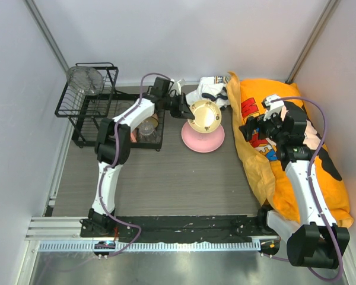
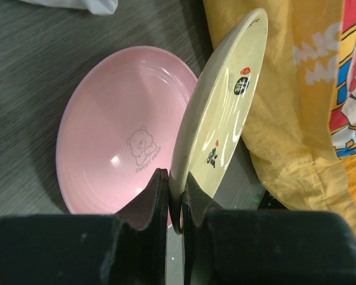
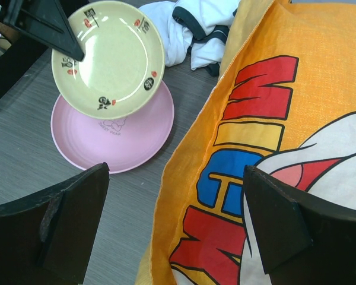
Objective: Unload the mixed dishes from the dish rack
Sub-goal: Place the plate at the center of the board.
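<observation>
My left gripper (image 2: 177, 178) is shut on the rim of the tan shallow dish (image 2: 225, 113), which it holds tilted on edge. Under the dish, the large pink plate (image 2: 118, 130) lies flat on the table. From above, the tan dish (image 1: 204, 116) hangs over the pink plate (image 1: 203, 141), just right of the black wire dish rack (image 1: 86, 110). A clear glass cup (image 1: 147, 129) stands in the rack, partly hidden by my left arm. My right gripper (image 3: 177, 172) is open and empty over the yellow cloth, right of the plate (image 3: 124, 142) and the dish (image 3: 110, 56).
A big yellow cloth with a cartoon print (image 1: 296, 154) covers the table's right side. A crumpled white garment (image 1: 210, 90) lies behind the plate. A clear round glass item (image 1: 86, 80) sits in the rack's raised far-left corner. Grey walls close in on three sides.
</observation>
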`<state>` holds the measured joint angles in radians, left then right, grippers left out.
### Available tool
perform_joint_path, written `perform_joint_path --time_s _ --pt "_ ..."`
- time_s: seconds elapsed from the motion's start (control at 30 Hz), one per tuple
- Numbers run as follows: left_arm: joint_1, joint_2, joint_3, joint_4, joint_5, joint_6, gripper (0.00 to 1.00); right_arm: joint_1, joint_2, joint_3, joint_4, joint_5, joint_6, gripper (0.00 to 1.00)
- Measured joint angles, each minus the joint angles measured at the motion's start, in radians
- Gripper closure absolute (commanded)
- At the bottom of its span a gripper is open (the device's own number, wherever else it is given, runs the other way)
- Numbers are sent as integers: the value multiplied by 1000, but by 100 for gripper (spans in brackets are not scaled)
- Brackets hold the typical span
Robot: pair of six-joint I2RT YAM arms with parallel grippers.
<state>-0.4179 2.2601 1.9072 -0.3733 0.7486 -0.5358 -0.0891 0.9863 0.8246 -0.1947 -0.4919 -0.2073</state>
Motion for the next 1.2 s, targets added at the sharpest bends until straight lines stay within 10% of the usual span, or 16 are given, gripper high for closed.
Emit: perform_joint_path --time_s 1.2 --pt "-57 84 -74 -37 -56 109 91 0 0 0 0 0 0 0"
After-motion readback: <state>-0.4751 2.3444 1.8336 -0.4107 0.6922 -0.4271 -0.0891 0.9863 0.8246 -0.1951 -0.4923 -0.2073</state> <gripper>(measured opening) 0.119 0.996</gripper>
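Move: The left hand holds the cream plate by its rim. The pink plate on the board is where it is being taken, centred about 5 cm back, 5 cm right and 11 cm below that hand. The white towel lies some 14 cm ahead and 7 cm right at board height. The rack's clear glass is roughly 20 cm left and 2 cm back. From the right hand, the pink plate is about 7 cm ahead, 18 cm left and 22 cm below. Still pinching the cream plate's rim, the left hand lowers it about 8 cm onto or just over the pink plate, easing some 3 cm back towards the base on the way. The wrist tips about 10 degrees so the fingers, pointing right, angle more steeply down; they keep their hold. ##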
